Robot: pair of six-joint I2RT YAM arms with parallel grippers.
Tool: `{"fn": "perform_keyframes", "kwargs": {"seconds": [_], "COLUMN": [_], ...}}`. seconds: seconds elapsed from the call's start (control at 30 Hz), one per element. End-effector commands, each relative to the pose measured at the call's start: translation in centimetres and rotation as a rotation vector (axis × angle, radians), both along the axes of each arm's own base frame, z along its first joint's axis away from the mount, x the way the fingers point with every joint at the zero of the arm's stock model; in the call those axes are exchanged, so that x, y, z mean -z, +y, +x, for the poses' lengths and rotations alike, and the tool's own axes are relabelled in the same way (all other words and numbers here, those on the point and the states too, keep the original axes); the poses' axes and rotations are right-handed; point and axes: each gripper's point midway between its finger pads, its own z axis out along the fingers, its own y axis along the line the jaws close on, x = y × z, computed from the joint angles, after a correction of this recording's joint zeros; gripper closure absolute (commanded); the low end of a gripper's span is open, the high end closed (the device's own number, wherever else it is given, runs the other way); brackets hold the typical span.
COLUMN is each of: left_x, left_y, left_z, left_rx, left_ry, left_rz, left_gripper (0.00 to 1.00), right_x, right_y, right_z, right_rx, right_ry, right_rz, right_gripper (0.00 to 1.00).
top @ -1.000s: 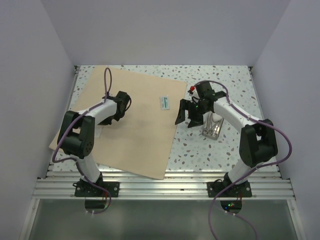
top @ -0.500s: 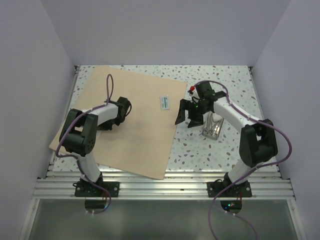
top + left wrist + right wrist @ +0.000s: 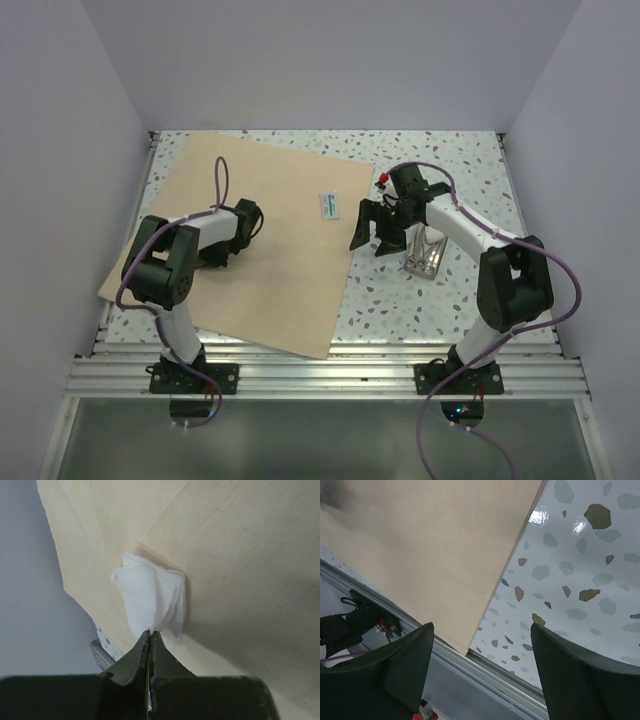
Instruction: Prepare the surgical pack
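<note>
The tan wrap sheet [image 3: 290,260] lies flat over the left half of the table. My left gripper [image 3: 151,631] is shut on the near corner of a crumpled white gauze [image 3: 150,597], which rests on the sheet [image 3: 240,555] near its left edge. From above, the left gripper [image 3: 208,256] is low over the sheet and the gauze is hidden under the arm. My right gripper [image 3: 375,236] hangs open and empty over the sheet's right edge [image 3: 430,545]. The small steel tray [image 3: 427,255] sits on the tabletop just right of it.
A small white-and-green packet [image 3: 328,206] lies on the sheet near its right edge. The speckled tabletop [image 3: 580,580] lies to the right of the sheet. An aluminium rail [image 3: 320,375] runs along the near edge. Walls close in the left, back and right.
The left arm has folded in, its wrist shifting slightly toward the near side. The gauze that showed beside it from above is now covered by the arm. The right arm has not moved.
</note>
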Motion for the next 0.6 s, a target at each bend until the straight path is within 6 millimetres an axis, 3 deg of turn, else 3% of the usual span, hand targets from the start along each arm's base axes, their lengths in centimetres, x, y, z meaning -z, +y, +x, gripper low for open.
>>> {"fn": "perform_keyframes", "kwargs": {"seconds": [0.0, 0.2, 0.3, 0.57], "left_x": [1.1, 1.0, 0.5, -1.1], "left_y": [-0.4, -0.6, -0.9, -2.0], "left_z": [0.0, 0.0, 0.3, 0.6], "left_rx": [0.001, -0.019, -0.036, -0.058], "left_ry": [0.017, 0.016, 0.001, -0.046], "left_rz": [-0.039, -0.047, -0.059, -0.143], "left_gripper": [1.00, 0.99, 0.83, 0.63], "right_x": [-1.2, -1.1, -1.1, -1.2], "right_y": [0.8, 0.8, 0.8, 0.7], "right_z": [0.6, 0.7, 0.7, 0.6], "right_rx": [-0.015, -0.014, -0.014, -0.015], "right_ry": [-0.033, -0.031, -0.032, -0.036], "right_rz": [0.036, 0.032, 0.032, 0.033], "right_gripper": [0.18, 0.18, 0.18, 0.18]}}
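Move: The white gauze is still pinched at its near corner between the left fingertips. Its middle is about 2 cm ahead and 2 cm to the left of that hand, some 1 cm lower. The mat's front left corner is roughly 22 cm to the hand's left and 8 cm back; the green-labelled packet is about 34 cm to its right and 14 cm ahead. From the right hand, the gauze is about 45 cm to the left, level with it and 9 cm below. Down onto the mat first, the left hand sinks slowly by about 1 cm with the gauze corner between its shut fingers. There the fingers part to about a third open and let go of the corner, while the hand eases some 1 cm to the right, rolling about 5 degrees so that its left side drops. ##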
